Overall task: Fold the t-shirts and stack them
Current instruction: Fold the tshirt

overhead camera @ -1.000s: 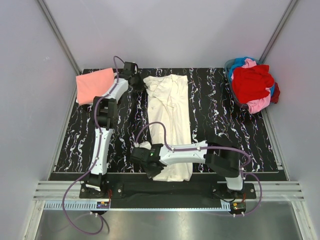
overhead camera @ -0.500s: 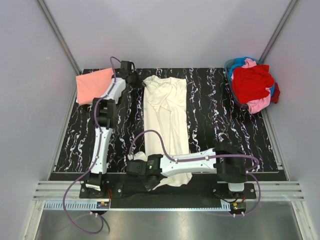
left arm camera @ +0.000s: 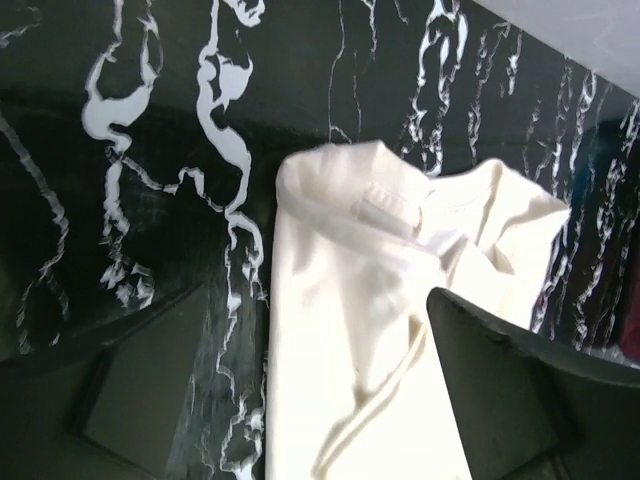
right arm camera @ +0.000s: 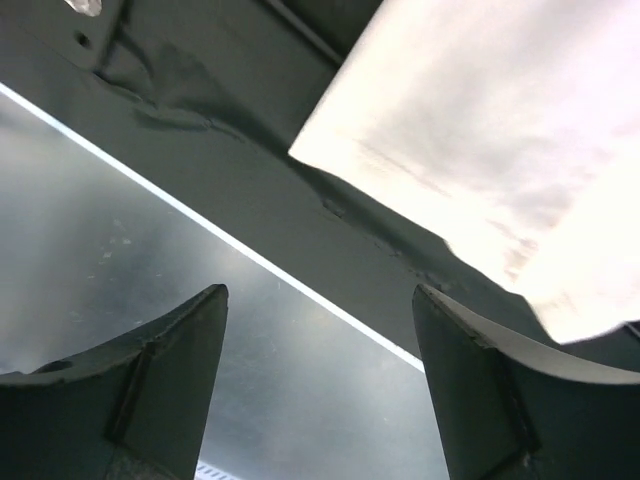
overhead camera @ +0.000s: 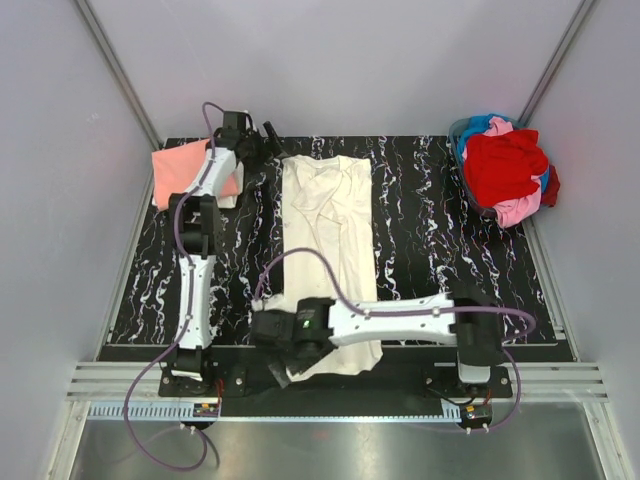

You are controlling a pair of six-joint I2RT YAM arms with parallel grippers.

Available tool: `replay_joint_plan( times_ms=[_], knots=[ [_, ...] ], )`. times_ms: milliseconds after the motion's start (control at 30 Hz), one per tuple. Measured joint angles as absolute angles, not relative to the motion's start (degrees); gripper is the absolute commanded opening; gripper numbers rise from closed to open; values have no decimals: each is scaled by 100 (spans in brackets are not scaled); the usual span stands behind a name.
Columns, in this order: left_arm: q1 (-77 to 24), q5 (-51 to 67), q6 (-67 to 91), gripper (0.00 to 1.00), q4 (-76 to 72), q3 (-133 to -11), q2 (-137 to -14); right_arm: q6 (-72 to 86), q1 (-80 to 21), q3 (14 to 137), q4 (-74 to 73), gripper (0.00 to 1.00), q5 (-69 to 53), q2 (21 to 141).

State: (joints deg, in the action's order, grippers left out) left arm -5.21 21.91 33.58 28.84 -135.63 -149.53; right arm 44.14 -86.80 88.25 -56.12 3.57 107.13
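Note:
The cream t-shirt (overhead camera: 328, 250) lies as a long folded strip down the middle of the black marbled table (overhead camera: 440, 250), collar end far, hem end near. My left gripper (overhead camera: 264, 140) hovers open just off the shirt's far left corner. In the left wrist view the collar (left arm camera: 400, 225) lies flat between and beyond the spread fingers (left arm camera: 510, 390). My right gripper (overhead camera: 282, 372) is open at the near left corner of the hem. The right wrist view shows that corner (right arm camera: 480, 130) lying free beyond the gripper (right arm camera: 318, 295). A folded salmon-pink t-shirt (overhead camera: 185, 172) lies at the far left.
A basket (overhead camera: 462, 135) at the far right holds a heap of red (overhead camera: 505, 165), pink and blue shirts. The table's near edge and a metal rail (overhead camera: 330, 385) run right under the right gripper. Grey walls enclose the table on three sides.
Both grippers have opened and let go of the cream shirt, after pulling it a little left. The left gripper drew back toward the far left; the right moved out over the near edge.

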Motion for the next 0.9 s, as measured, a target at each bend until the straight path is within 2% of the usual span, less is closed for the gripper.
replay_joint_plan(
  times_ms=[133,267,433,600,767,900],
  knots=[
    [-421,2049,3253,99,3306,-13524,-14418,4366,-8121,8833,-5730,83,478,9872],
    [-351,1852,3175,99,3640,-13286,-13480,4123,-6947,8812,-5690,85,615,8772],
    [-379,1629,3166,99,3765,-11544,-11428,3500,-4978,8772,-5448,82,499,8211],
    [-799,1258,3072,98,3699,-9435,-9515,2818,-3680,9214,-5323,79,163,9273],
    [-1813,834,3098,97,3699,-7133,-8053,2300,-3426,10890,-5489,78,150,11139],
    [-2377,541,3301,97,3811,-5745,-7081,2053,-3367,12342,-5688,78,121,12492]
  ],
)
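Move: The left hand hovers at the far left corner of the t-shirt, folded into a long strip; the shirt's middle is about 31 cm back, 14 cm to the right and 5 cm below. The folded stack is some 20 cm to its left and 6 cm back. From the right hand, at the near end, that middle lies about 33 cm ahead, 8 cm to the right and 8 cm below, and the clothes basket roughly 52 cm ahead and 52 cm right. Lift both open grippers clear of the t-shirt and swap ends. Bring the left one up, then back about 36 cm along the strip's left edge, sinking after mid-way; swing the right one up and forward some 42 cm over the strip, veering right, then lower it towards the shirt's far half while turning clockwise about 30 degrees. Keep the fingers open and touch nothing yet. ##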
